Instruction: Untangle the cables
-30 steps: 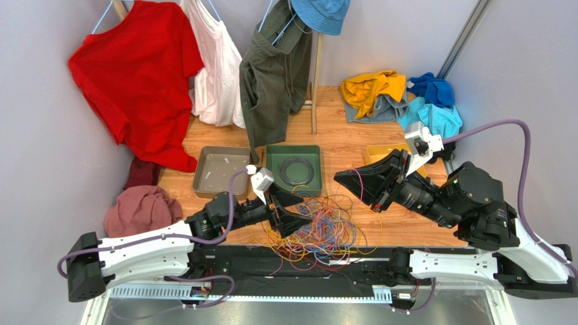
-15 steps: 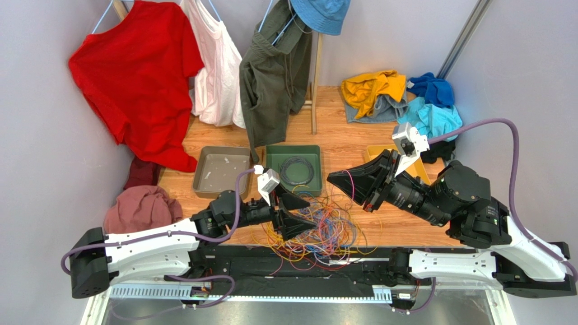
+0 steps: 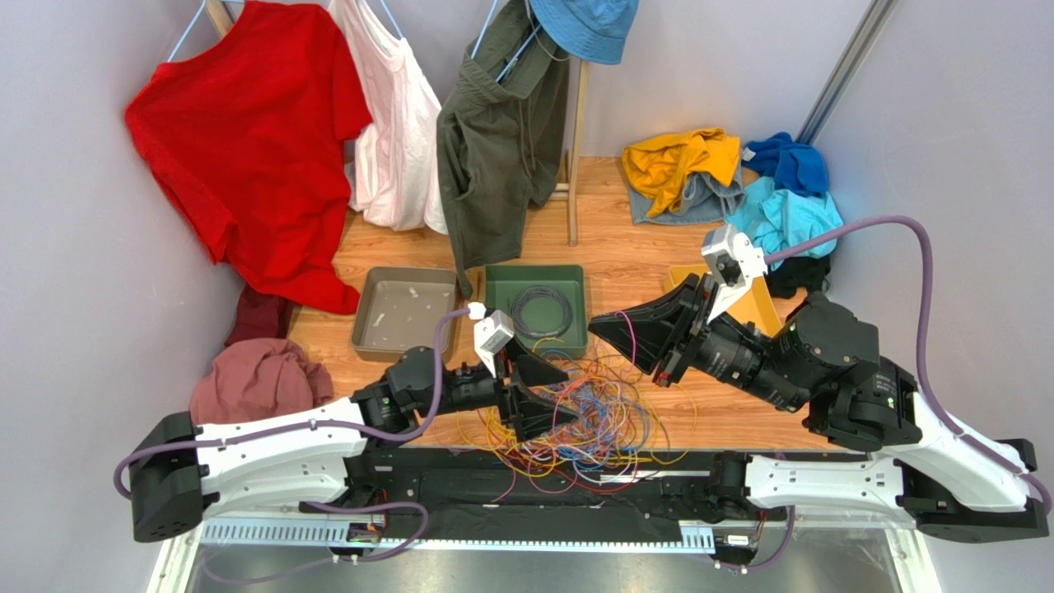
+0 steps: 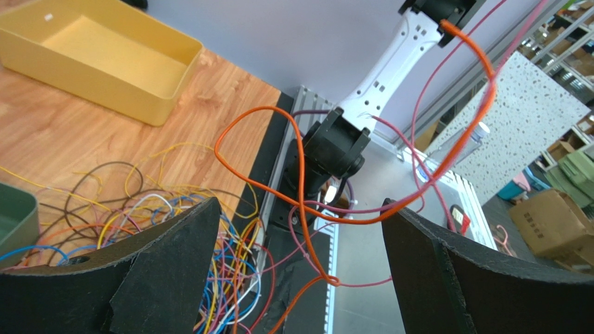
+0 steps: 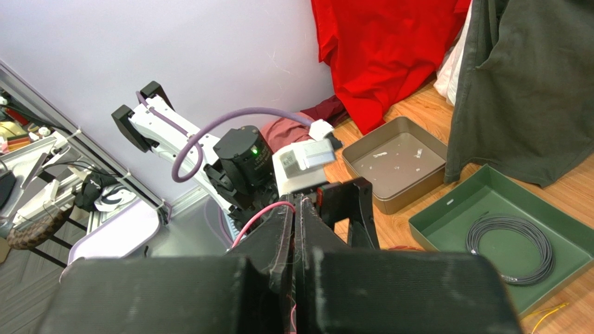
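The cables lie as a many-coloured tangle at the table's near edge. My left gripper hovers over the tangle's left part, wide open. In the left wrist view an orange cable loops upward through the gap between its fingers, crossed by a pink strand; neither finger touches them. The left gripper holds nothing. My right gripper hangs raised above the tangle's right side, shut on a thin pink cable that leaves its closed tips and runs down toward the pile.
A green tray holding a coiled black cable and a grey-brown tray stand behind the tangle. A yellow tray sits at the right, mostly behind the right arm. Clothes hang at the back; cloth piles lie at back right and left.
The right gripper has moved left, still shut on the pink cable. The left gripper has shifted slightly right over the tangle and stayed open.
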Controlling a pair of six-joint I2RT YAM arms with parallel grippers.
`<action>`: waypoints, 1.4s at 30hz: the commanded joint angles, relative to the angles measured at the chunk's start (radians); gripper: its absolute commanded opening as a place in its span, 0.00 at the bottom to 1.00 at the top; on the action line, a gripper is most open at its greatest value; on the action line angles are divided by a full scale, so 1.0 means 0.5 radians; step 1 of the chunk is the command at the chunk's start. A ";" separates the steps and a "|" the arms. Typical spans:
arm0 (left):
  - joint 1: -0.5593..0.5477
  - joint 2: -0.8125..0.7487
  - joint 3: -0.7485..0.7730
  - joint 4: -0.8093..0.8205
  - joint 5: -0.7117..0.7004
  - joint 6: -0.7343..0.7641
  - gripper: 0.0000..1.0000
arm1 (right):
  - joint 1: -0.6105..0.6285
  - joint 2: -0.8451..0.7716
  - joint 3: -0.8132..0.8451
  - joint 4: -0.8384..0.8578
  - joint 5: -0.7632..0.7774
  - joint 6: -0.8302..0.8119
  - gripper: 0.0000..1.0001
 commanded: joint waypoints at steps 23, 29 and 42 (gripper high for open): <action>0.004 -0.439 -0.087 -0.852 -0.777 -0.025 0.00 | 0.000 -0.244 0.031 -0.103 0.330 -0.129 0.00; 0.252 -0.234 -0.016 -1.672 -1.098 -0.522 0.00 | 0.000 -0.327 0.056 -0.122 0.514 -0.156 0.00; 0.651 -0.172 -0.243 -1.758 -0.858 -0.879 0.00 | 0.000 -0.379 0.448 -0.269 0.711 -0.319 0.00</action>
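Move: The orange cable's raised loop runs between the left hand's open fingers, its middle about 2 cm to the right, level with the hand. The cable pile lies some 24 cm below and 7 cm ahead, 1 cm to the right; the green tray is about 26 cm ahead, 4 cm left, equally low. From the right hand, still holding the pink cable, the pile is roughly 42 cm below, 6 cm ahead and 1 cm left; the yellow tray 25 cm ahead, 28 cm right. Left hand pinches the orange cable and sinks about 22 cm, leftward; right hand carries pink cable 12 cm right. ##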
